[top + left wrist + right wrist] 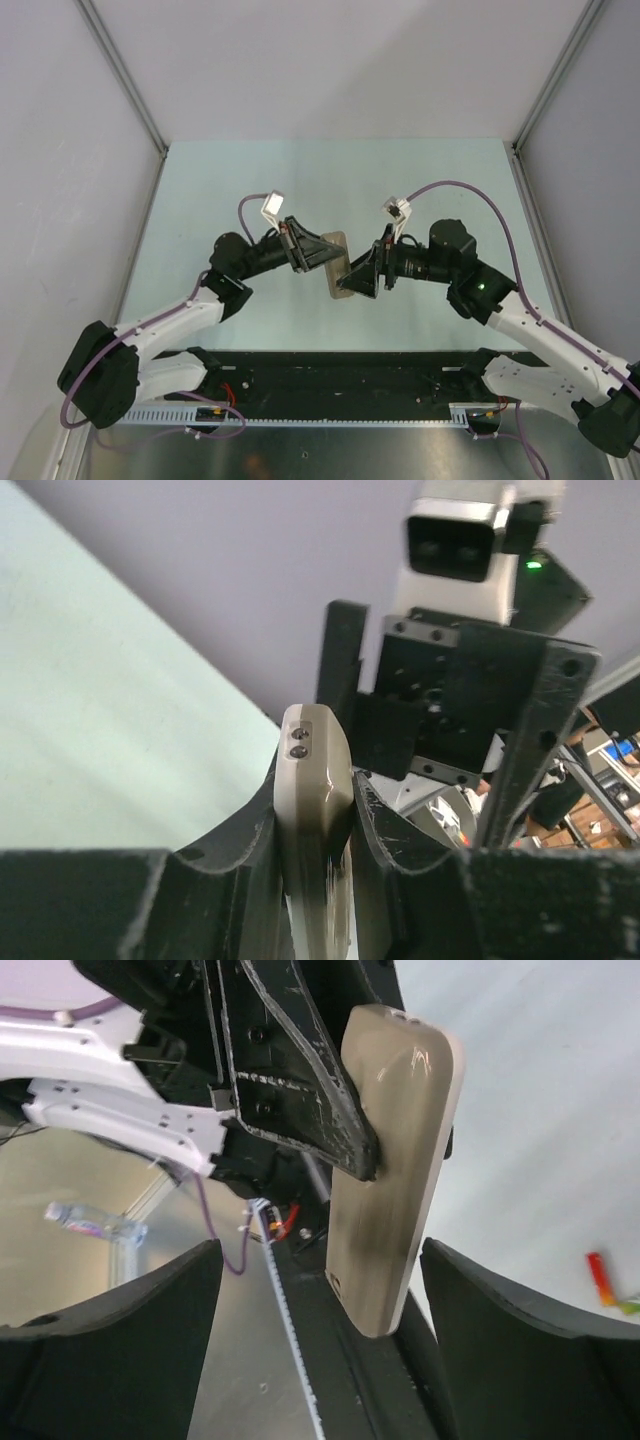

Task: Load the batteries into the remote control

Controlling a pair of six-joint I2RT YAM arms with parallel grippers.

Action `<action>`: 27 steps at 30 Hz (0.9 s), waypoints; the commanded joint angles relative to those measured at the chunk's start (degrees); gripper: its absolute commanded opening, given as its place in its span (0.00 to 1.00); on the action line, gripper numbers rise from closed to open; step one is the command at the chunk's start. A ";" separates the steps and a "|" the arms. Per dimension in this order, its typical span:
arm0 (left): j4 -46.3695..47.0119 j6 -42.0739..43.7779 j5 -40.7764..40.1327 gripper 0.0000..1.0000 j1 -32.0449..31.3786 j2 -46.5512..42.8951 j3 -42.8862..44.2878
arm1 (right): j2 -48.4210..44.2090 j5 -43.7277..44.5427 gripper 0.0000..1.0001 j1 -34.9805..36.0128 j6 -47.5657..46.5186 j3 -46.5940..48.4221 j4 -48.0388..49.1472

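Observation:
The remote control [336, 262] hangs above the table with its plain pale back showing. My left gripper [308, 250] is shut on it, and in the left wrist view its fingers [245, 840] press both sides of the remote control [312, 750]. My right gripper [366, 274] faces it from the right. In the right wrist view the remote control [395, 1160] hangs between that open gripper's [320, 1260] wide jaws, touching neither. A red battery [598, 1265] and part of a green one [630, 1307] lie on the table at the right edge.
A black rail [340, 375] and a white toothed strip [290, 1330] run along the near edge, over a metal sheet [330, 450]. Grey enclosure walls [60, 150] stand on three sides. A plastic bottle [85, 1222] lies beyond the bench.

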 commanded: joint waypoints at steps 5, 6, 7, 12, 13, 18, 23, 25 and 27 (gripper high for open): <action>-21.81 1.13 -3.73 0.00 2.45 0.88 6.59 | -2.43 19.55 0.85 2.93 -13.84 10.18 -18.07; -26.36 1.82 -5.50 0.00 2.45 0.18 6.76 | -2.52 22.57 0.84 3.90 -14.74 10.37 -19.39; -28.23 2.44 -6.65 0.00 2.54 -0.17 7.29 | -2.95 26.08 0.83 6.87 -15.71 10.37 -21.32; -34.92 0.78 -1.93 0.00 5.26 2.28 9.22 | -2.17 54.04 0.79 19.61 -22.98 10.37 -24.24; -35.10 0.34 -0.78 0.00 5.96 3.41 9.58 | -1.82 56.85 0.79 21.99 -24.75 10.37 -24.06; -35.54 -0.28 4.31 0.00 6.32 5.09 11.60 | 2.83 68.57 0.82 33.60 -32.40 10.37 -24.33; -38.35 -0.28 7.75 0.00 6.50 7.46 14.67 | 5.57 68.49 0.79 36.08 -35.31 9.14 -20.99; -39.06 -0.28 9.85 0.00 6.41 8.26 15.55 | 6.71 68.13 0.78 35.82 -36.54 8.87 -19.85; -39.32 -0.37 10.74 0.00 6.41 8.96 15.64 | 7.06 68.57 0.77 35.64 -36.90 8.44 -18.71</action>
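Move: The remote is already pinched in the left hand, its middle about 3 cm back and 1 cm below the fingertips. From the open right hand, which has already let go, it lies some 3 cm to the left, 2 cm ahead and about level. On the table roughly 26 cm below the right hand, the green battery is about 8 cm ahead and 1 cm left, and the red one about 7 cm ahead and 3 cm left. Left lowers the held remote about 8 cm, also forward; open right sinks 5 cm, its fingers swinging forward-down. ##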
